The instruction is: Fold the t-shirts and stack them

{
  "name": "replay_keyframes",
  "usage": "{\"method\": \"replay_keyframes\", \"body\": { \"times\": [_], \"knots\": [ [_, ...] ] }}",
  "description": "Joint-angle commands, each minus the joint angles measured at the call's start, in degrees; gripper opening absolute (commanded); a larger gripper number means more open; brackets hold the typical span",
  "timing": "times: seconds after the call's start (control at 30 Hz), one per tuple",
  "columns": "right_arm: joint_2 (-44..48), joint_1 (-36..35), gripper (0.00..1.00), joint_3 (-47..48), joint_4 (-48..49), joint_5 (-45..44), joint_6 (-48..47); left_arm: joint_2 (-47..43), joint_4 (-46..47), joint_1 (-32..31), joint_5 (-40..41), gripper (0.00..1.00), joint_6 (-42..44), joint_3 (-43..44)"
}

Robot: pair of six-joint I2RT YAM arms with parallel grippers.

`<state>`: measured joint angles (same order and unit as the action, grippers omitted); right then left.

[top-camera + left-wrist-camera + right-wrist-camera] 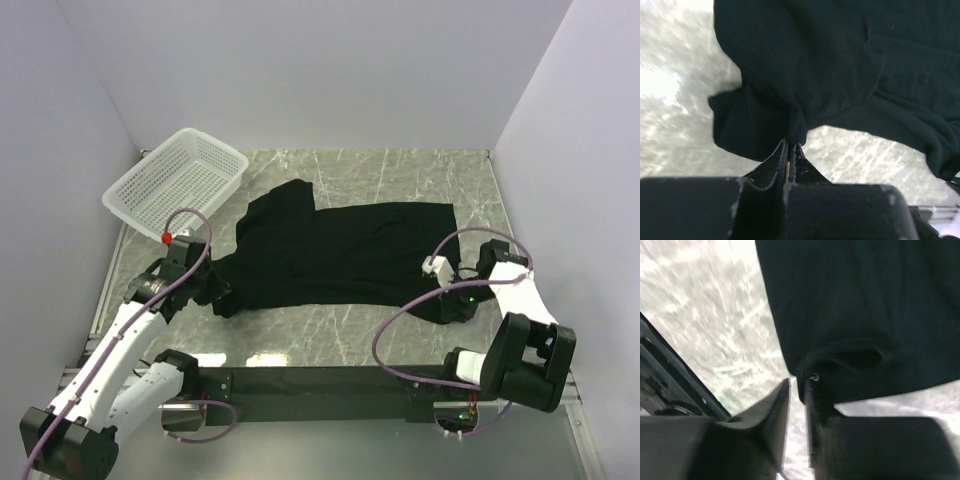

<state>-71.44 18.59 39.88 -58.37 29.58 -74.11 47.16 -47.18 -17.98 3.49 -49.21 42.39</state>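
One black t-shirt (340,250) lies spread across the marble table, its cloth filling the upper part of both wrist views (840,65) (865,315). My left gripper (222,297) sits at the shirt's near left corner, shut on a pinch of the black cloth (790,145). At the shirt's near right corner, my right gripper (447,305) has its jaws slightly apart (797,382). Table shows through the gap. A fold of the hem rests against the tip of the right finger (810,390), not between the jaws.
A white mesh basket (175,180) stands tilted at the back left corner, beside the shirt's far left part. Walls close in the table on the left, back and right. A black rail (320,380) runs along the near edge between the arm bases.
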Motion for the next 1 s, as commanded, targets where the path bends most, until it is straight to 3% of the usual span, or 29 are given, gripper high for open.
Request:
{"method": "replay_keyframes", "body": {
  "times": [0.0,0.03,0.13,0.47,0.97],
  "knots": [
    [3.3,-0.5,0.29,-0.9,2.6,-6.1,-6.0,-0.6,4.6,0.1,-5.7,0.01,-4.7,-1.5],
    [3.2,-0.3,0.39,0.0,2.0,-6.0,-5.4,0.1,4.5,0.2,-5.5,0.01,-4.3,-1.3],
    [3.0,2.7,0.48,3.3,0.4,-1.8,-3.9,1.2,4.5,0.2,-5.0,0.01,-3.8,-0.8],
    [-3.4,6.3,0.48,13.5,-4.5,4.4,2.2,2.9,2.6,0.2,-3.7,0.01,-1.2,1.6],
    [-13.5,2.7,0.47,14.4,4.2,-3.0,20.5,2.6,6.1,0.2,-2.8,0.01,-0.2,-0.5]
  ]
}}
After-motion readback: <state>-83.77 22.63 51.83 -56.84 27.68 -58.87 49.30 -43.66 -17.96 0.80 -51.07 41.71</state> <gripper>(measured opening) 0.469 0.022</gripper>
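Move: The right hand is low at the t-shirt's near right corner, which sits about 1 cm ahead between its part-open fingers and 1 cm below. The stretch of right edge it goes for lies some 4 cm ahead, roughly level sideways and 2 cm lower; the shirt's far right corner is about 28 cm ahead and 1 cm to the left. From the left hand, which still holds the shirt's left end, that edge is some 60 cm right, 1 cm ahead and 11 cm below. The right hand opens its fingers to about half and lets go of the near right corner, lifting about 5 cm while going forward and to the right, then sinks some 3 cm back down over the right edge just ahead of that corner, turning clockwise by 15 degrees or so with the fingers kept open. The left hand stays shut on the shirt's left end, easing only about a centimetre right and down before rising a little again. ##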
